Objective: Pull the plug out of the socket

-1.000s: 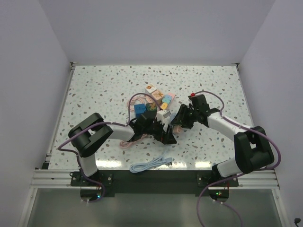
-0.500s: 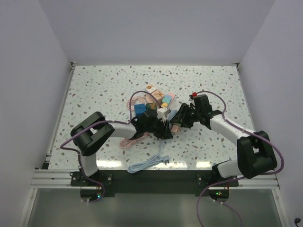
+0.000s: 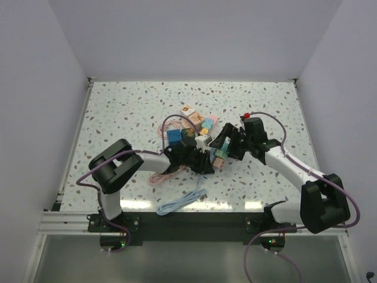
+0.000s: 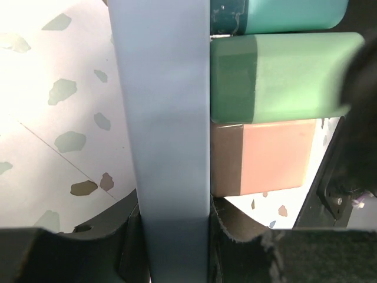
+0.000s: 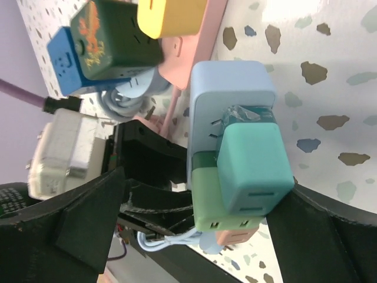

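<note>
A pale blue socket strip (image 4: pixel 171 135) runs upright between the jaws of my left gripper (image 4: pixel 174 236), which is shut on it. Three plugs sit side by side on the strip: teal (image 5: pixel 253 162), green (image 5: pixel 227 206) and salmon (image 5: pixel 291 230). My right gripper (image 5: pixel 206 194) is open, one finger (image 5: pixel 88 218) left of the plugs and the other finger (image 5: pixel 330 230) right of them, touching neither. In the top view both grippers meet at the socket (image 3: pixel 218 156) in the middle of the table.
A pink power strip (image 3: pixel 203 125) carrying yellow and blue plugs lies just behind. The pale blue cable (image 3: pixel 182 203) trails toward the near edge, and a pink cable (image 3: pixel 156 177) loops to its left. White walls enclose the table.
My left gripper has shut on the pale blue socket strip. My right gripper has opened and let go of the plugs. The blue cable has shifted slightly left.
</note>
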You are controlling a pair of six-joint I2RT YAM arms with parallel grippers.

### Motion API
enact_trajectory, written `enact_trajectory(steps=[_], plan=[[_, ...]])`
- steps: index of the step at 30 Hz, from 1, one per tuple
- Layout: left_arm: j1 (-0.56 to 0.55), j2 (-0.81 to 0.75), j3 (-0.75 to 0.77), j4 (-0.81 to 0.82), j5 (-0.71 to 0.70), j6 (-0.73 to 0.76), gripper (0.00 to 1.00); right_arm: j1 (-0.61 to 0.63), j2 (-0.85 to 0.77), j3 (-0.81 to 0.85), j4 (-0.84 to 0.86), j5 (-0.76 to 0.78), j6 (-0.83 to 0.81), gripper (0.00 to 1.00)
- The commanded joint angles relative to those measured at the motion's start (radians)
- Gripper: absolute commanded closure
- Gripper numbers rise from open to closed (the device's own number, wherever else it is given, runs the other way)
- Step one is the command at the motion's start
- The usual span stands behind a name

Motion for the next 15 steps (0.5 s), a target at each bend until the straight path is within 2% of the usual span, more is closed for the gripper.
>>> enact_trajectory(steps=[1,5,6,10,15], plan=[[-0.004,-0.044,0.038,-0.002,-0.020,-0.032,1.00,-0.007,-0.073,-0.010,0.024,0.107,0.046,0.01],[-0.002,-0.053,0.030,-0.002,-0.021,-0.046,1.00,-0.015,-0.122,-0.030,0.021,0.204,0.067,0.06],[-0.002,-0.061,0.026,0.000,-0.021,-0.050,1.00,-0.018,-0.119,-0.032,0.032,0.198,0.064,0.15],[0.007,-0.066,0.024,0.008,-0.017,-0.067,1.00,-0.018,-0.084,-0.024,0.029,0.176,0.051,0.35],[0.010,-0.087,0.023,0.037,0.005,-0.063,1.00,-0.016,-0.035,-0.032,0.052,0.189,0.020,0.38]])
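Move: The right hand, open, has the teal plug almost between its fingers, some 2 cm ahead and 3 cm below; the green plug sits about 1 cm back, 1 cm left and 4 cm below the hand. The yellow block lies roughly 5 cm ahead, 9 cm left and 8 cm down from it. From the left hand, which already grips the socket, the teal plug is about 8 cm ahead, 6 cm right and 5 cm above. Right hand arcs about 3 cm right and forward by the teal plug, empty fingers part-closing; left grips on. ##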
